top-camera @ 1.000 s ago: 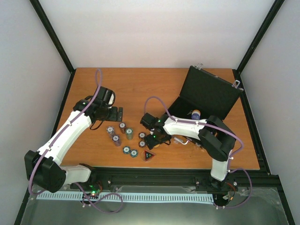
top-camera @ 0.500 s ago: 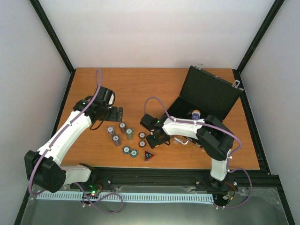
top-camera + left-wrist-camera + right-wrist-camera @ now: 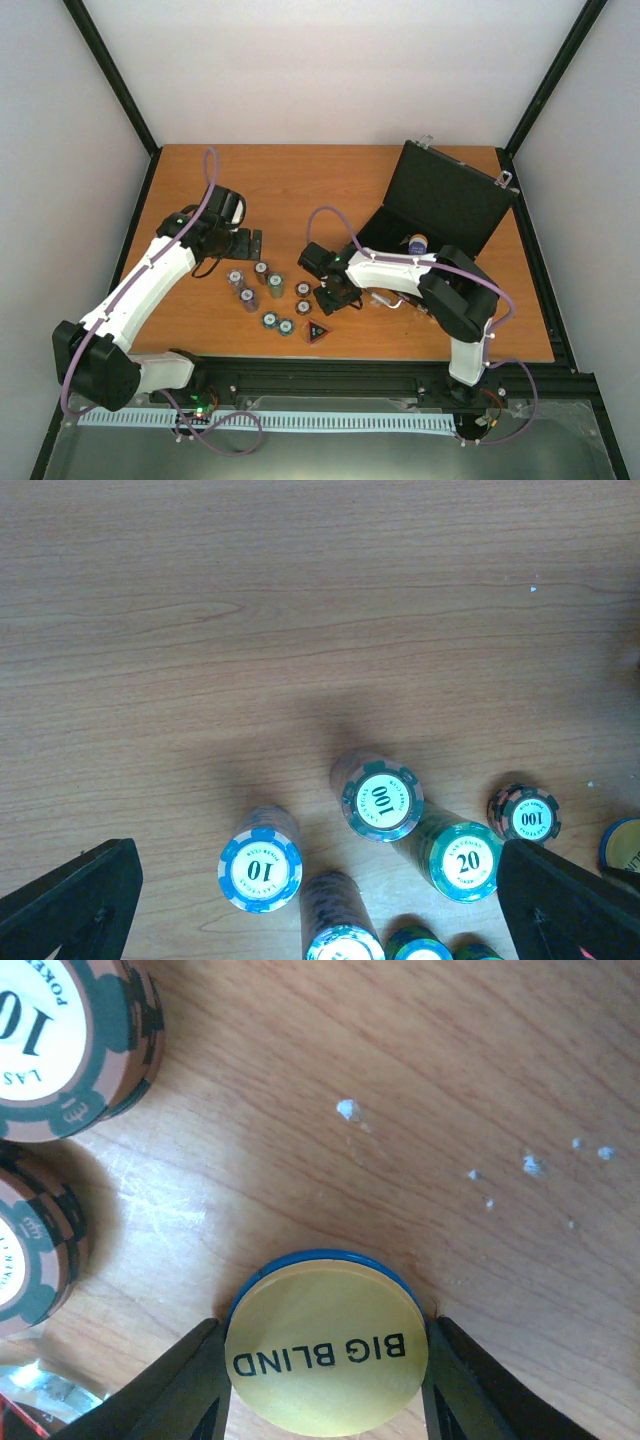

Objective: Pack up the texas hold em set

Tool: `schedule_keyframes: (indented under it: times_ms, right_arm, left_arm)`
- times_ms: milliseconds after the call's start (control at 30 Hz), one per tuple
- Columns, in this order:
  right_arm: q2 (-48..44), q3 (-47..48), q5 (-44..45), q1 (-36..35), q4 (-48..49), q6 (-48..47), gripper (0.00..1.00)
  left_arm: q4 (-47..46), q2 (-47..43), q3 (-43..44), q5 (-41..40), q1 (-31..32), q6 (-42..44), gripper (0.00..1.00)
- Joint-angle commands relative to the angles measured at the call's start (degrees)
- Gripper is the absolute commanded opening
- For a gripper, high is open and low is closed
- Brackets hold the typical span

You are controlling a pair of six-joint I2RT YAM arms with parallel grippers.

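Observation:
The black case (image 3: 440, 205) lies open at the back right, its lid raised, with a few loose round discs (image 3: 415, 242) inside. Several poker chip stacks (image 3: 262, 285) stand mid-table, and the dark triangular token (image 3: 318, 333) lies near the front edge. My right gripper (image 3: 330, 297) is down at the table beside the stacks. In the right wrist view its fingers (image 3: 190, 1380) press both sides of the yellow round disc (image 3: 325, 1345), labelled BIG BLIND, flat on the wood. My left gripper (image 3: 318, 855) hangs open above the stacks, over the 10 stack (image 3: 260, 869) and a 100 stack (image 3: 381, 798).
Two brown 100 stacks (image 3: 60, 1030) stand just left of the disc in the right wrist view. A green 20 stack (image 3: 465, 861) is close to my left gripper's right finger. Black frame rails (image 3: 400, 375) border the table's near edge.
My right gripper's jaws have closed in onto the yellow disc. Both arms have stayed almost where they were, and the left gripper remains wide open.

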State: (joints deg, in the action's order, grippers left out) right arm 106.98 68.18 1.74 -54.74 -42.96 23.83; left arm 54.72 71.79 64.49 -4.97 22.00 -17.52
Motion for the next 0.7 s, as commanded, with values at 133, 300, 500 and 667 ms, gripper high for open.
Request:
schedule_keyframes:
  times_ms: [133,300,500,667]
  right_arm:
    - [-0.6,4.5,4.1,0.6,-4.7,0.7,0.43]
    - [-3.7,6.7,5.0,4.1,-5.5,1.3,0.43]
    - [-6.7,7.4,9.0,10.6,-6.1,0.9,0.43]
    - [-9.0,5.3,12.3,19.0,-3.7,-0.4,0.43]
  left_arm:
    - [0.0,-0.4,0.6,-0.8,0.2,0.8,1.00]
    - [-0.1,-0.6,0.6,-1.0,0.2,0.9,1.00]
    - [0.0,-0.9,0.1,-1.2,0.2,0.6,1.00]
    - [0.1,-0.9,-0.3,-1.2,0.2,0.4,1.00]
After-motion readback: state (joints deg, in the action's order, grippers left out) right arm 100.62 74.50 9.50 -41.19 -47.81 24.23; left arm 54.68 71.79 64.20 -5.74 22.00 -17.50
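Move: The right hand holds the BIG BLIND button at table height; the open case's tray centre lies about 9 cm ahead and 16 cm to its right, about 1 cm higher. The case handle is about 11 cm right and 1 cm ahead. Two short 100 chip stacks stand 6 cm left, one level with the hand, the other 3 cm ahead; the red triangle is 5 cm back, 3 cm left. From the left hand, the tray centre is roughly 33 cm right, 1 cm ahead and 15 cm below. Forward, up and to the right, slow at first and then ever faster, the right hand carries the BIG BLIND button away from the chip stacks towards the case, going about 9 cm forward, 7 cm up and 6 cm right to the tray's left corner. Its wrist turns some 15 degrees clockwise while the fingertips tilt a little forward, keeping their pinch on the button's sides. ##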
